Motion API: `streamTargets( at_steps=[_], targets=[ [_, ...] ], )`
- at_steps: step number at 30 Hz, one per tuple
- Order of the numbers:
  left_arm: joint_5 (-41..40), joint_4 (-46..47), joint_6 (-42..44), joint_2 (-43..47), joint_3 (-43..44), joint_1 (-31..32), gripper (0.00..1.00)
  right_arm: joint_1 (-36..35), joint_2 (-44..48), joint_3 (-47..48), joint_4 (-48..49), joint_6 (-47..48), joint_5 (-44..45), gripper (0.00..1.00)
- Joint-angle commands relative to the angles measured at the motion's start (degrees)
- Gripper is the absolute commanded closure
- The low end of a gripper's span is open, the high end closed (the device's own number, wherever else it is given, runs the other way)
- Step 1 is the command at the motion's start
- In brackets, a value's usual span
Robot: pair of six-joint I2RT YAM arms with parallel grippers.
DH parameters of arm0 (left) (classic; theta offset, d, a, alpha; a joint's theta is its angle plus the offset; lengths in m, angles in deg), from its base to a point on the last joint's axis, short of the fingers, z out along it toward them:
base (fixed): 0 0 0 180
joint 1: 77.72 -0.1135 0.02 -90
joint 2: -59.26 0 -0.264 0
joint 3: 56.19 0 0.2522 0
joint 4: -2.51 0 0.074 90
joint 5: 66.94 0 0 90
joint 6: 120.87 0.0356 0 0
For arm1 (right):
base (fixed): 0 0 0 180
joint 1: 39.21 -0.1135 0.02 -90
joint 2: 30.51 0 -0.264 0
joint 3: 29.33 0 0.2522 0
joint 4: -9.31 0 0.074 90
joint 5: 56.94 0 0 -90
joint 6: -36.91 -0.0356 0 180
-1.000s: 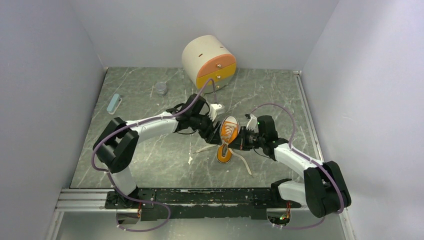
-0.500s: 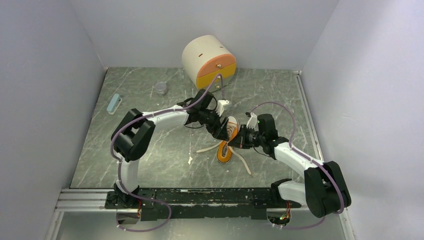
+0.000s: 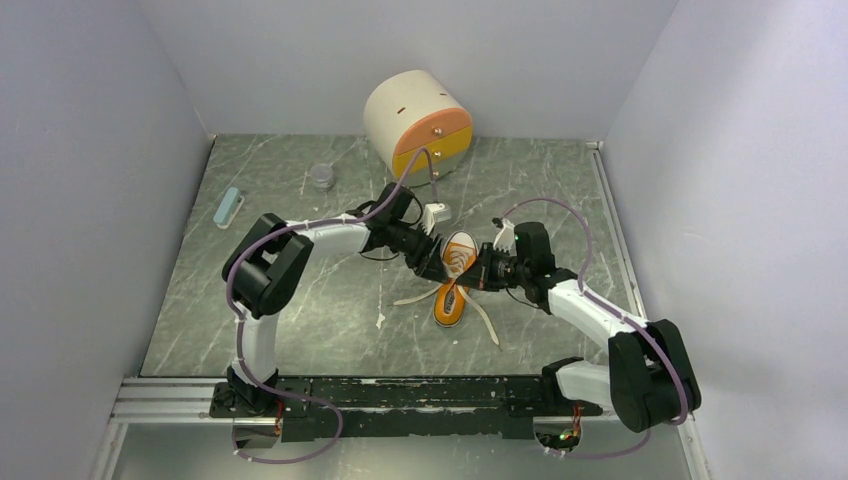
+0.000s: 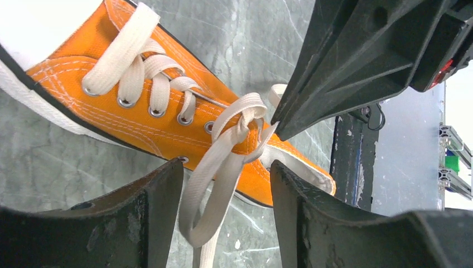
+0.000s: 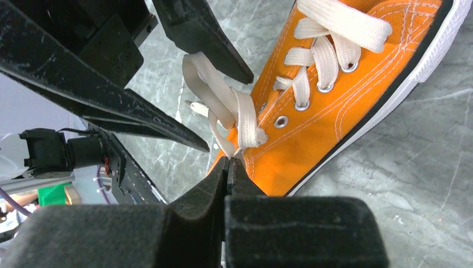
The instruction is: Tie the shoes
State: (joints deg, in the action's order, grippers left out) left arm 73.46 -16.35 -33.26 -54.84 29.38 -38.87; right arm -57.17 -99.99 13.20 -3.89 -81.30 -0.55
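Note:
The orange shoe with its white sole lies mid-table between the two grippers. My left gripper is open at the shoe's ankle end, and a loop of white lace hangs loose between its fingers. The laces cross in a half knot above the loop. My right gripper is shut on a lace strand right beside the shoe's eyelets. From above, the left gripper and right gripper face each other across the shoe.
A cream round drawer unit with orange fronts stands at the back. A small grey pot and a pale blue bar lie at the back left. Loose lace ends trail on the marble table near the shoe's heel.
The left arm's gripper shifted only slightly over the shoe, narrowing a little around the lace loop. The right gripper stayed shut on the lace and barely moved.

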Motion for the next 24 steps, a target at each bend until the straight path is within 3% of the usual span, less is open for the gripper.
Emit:
streamTargets(
  at_steps=[1, 9, 14, 19, 24],
  targets=[
    [3.3, 6.8, -1.4, 0.6, -1.1, 0.5, 0.37, 0.2, -1.4, 2.1, -0.2, 0.3, 0.8, 1.0],
    [4.8, 12.0, -4.8, 0.5, -2.0, 0.5, 0.4, 0.2, -2.3, 2.6, 0.0, 0.3, 0.3, 1.0],
    [5.3, 11.6, -4.9, -0.2, -1.2, 1.0, 0.49, 0.3, -2.1, 2.8, 0.4, -0.1, 0.0, 1.0],
    [5.4, 11.0, -4.6, -0.5, -1.0, 1.5, 0.49, 0.2, -2.0, 2.9, 0.8, -0.8, -0.2, 1.0],
    [2.0, 12.1, -5.5, 0.3, -1.9, 1.8, 0.75, 0.2, -1.8, 3.8, -0.3, -0.3, -0.3, 1.0]
  ],
)
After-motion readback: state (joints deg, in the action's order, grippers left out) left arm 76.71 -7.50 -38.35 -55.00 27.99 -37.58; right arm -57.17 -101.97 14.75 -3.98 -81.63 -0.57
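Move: The lace loop stands between the left hand's open fingertips, its middle about 1 cm right of the hand point and level with it. The shoe's middle is some 2 cm right, 1 cm back and 4 cm below; the loose left lace end lies about 5 cm back, 6 cm left and 6 cm below. From the right hand, which holds lace, the loop is about 3 cm left, 2 cm ahead and 1 cm up. The left hand moves about 2 cm right and 1.5 cm up, half closing around the loop the right holds. ##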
